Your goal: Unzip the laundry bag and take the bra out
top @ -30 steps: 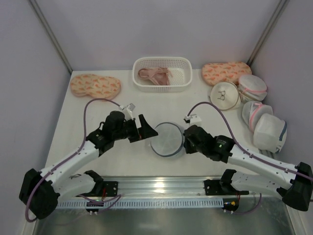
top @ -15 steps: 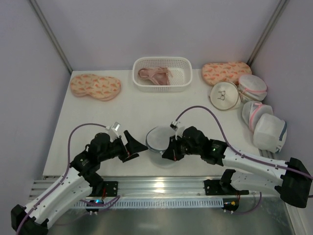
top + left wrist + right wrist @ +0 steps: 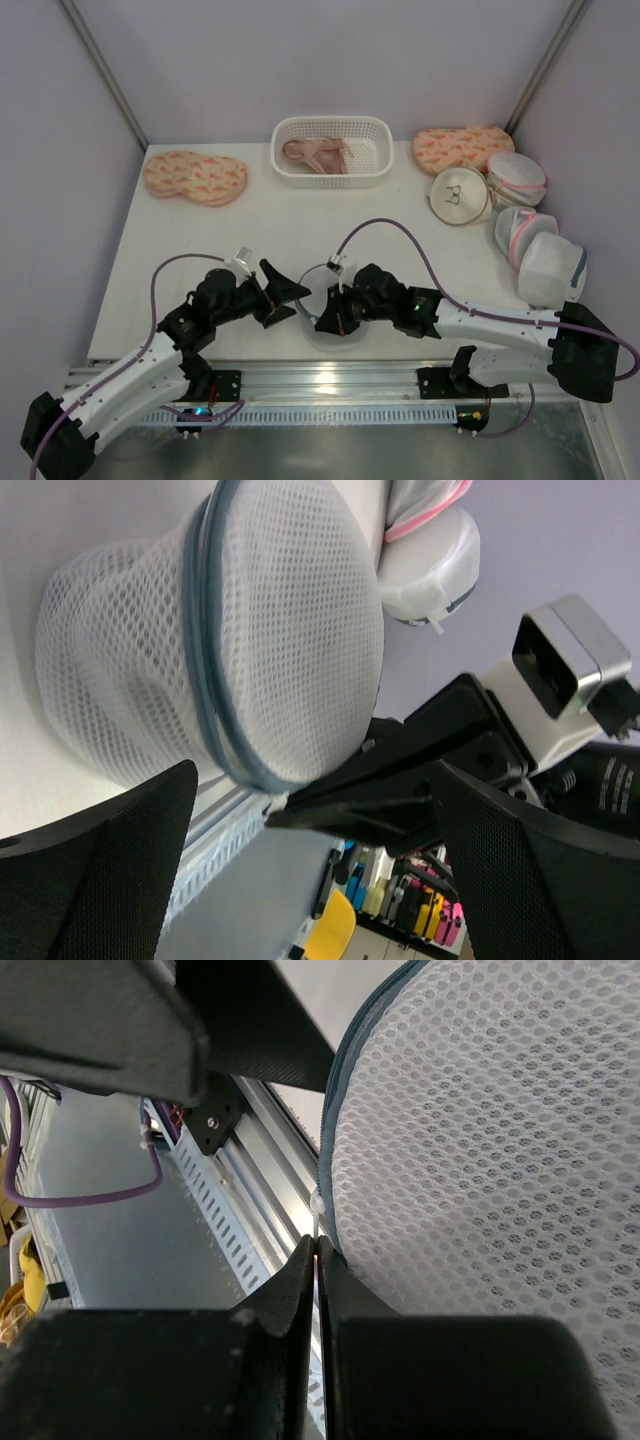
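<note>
The laundry bag, a white-grey mesh dome with a blue-grey zip around its rim, sits tilted near the table's front edge. In the top view the laundry bag is partly covered by the right arm. My right gripper is shut on the small white zip pull at the bag's rim; it also shows in the top view. My left gripper is open, its fingers spread wide just left of the bag, not touching it. No bra can be seen in the bag.
A white basket with a pale pink bra stands at the back. Orange patterned pads lie back left and back right. A flat round bag and trimmed mesh bags crowd the right edge. A metal rail runs along the front.
Both arms have drawn back toward the near edge. The bag went from lying flat mid-table to tilted and closer to the front, with the right gripper now at its rim.
</note>
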Motion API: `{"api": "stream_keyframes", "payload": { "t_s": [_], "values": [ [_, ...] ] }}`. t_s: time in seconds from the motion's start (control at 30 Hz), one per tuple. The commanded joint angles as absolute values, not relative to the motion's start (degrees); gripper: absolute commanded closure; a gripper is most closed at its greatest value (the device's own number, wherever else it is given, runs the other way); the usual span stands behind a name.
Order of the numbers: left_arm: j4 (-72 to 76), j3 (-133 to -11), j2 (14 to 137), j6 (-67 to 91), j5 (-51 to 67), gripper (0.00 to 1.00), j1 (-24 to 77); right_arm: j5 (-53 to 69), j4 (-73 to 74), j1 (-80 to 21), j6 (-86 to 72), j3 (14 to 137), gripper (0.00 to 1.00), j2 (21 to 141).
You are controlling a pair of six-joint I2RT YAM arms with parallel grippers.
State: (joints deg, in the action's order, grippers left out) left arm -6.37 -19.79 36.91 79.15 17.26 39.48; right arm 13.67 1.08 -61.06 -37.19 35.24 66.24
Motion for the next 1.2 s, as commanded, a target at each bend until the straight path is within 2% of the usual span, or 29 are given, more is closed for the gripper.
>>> {"api": "stream_keyframes", "payload": {
  "t_s": [0.0, 0.2, 0.27, 0.37, 0.4, 0.47, 0.5, 0.57, 0.97, 1.17],
  "values": [
    [3.4, -20.5, 41.4, 80.2, 15.9, 0.01, 39.8, 13.4, -2.1, -62.3, -35.6, 38.0, 0.96, 66.1],
    [7.8, -21.0, 50.5, 78.9, 15.9, 0.0, 41.6, 12.0, -2.2, -62.4, -35.1, 37.4, 0.96, 64.1],
    [10.0, -20.2, 52.1, 79.1, 16.1, 0.04, 41.7, 12.0, -2.2, -62.4, -34.9, 37.4, 0.96, 63.5],
    [12.6, -20.0, 53.7, 78.8, 16.0, 0.26, 41.7, 11.9, -1.1, -62.4, -34.4, 37.5, 0.96, 62.9],
    [13.0, -20.2, 53.6, 78.4, 15.4, 0.45, 41.7, 11.7, -0.4, -62.4, -34.2, 37.8, 0.96, 62.8],
    [10.7, -21.0, 52.9, 77.5, 14.1, 0.69, 41.7, 11.1, 1.7, -62.4, -33.6, 37.9, 0.96, 62.4],
    [9.1, -22.6, 52.6, 76.6, 12.8, 0.85, 41.7, 10.6, 3.0, -62.4, -33.5, 38.1, 0.96, 61.9],
    [4.9, -24.0, 51.9, 74.4, 11.5, 1.0, 41.7, 8.7, 4.8, -62.3, -33.2, 38.2, 0.96, 61.6],
    [-4.5, -27.9, 51.2, 67.2, 8.6, 1.0, 39.4, -8.4, 36.6, -62.5, -33.4, 45.6, 0.96, 60.0],
    [-5.4, -28.1, 51.5, 66.2, 10.1, 1.0, 38.2, -16.0, 41.3, -62.4, -36.3, 44.3, 0.96, 61.7]
  ]
}}
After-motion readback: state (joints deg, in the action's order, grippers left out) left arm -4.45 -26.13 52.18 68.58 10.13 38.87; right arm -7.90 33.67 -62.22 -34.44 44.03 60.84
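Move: The laundry bag's zip edge, raised between the hands, is about 2 cm ahead of the open left hand, 3 cm to its right and 3 cm below; the zip pull is some 3 cm back, 5 cm right and 3 cm below. The right hand already pinches that pull; the zip edge lies 5 cm ahead of it, 2 cm left, about level. The bag's middle is 2 cm ahead of this hand, 4 cm right and 3 cm lower. Down, to the right and forward goes the left hand, about 4 cm in all, and its wide-open fingers shut on the zip edge; holding it, the hand then eases 2 cm forward and 2 cm back left. The right hand, almost still until the left has gripped, keeps the zip pull pinched and draws it some 8 cm right and a little forward, away from the left grip, its wrist turning nearly 30 degrees. ##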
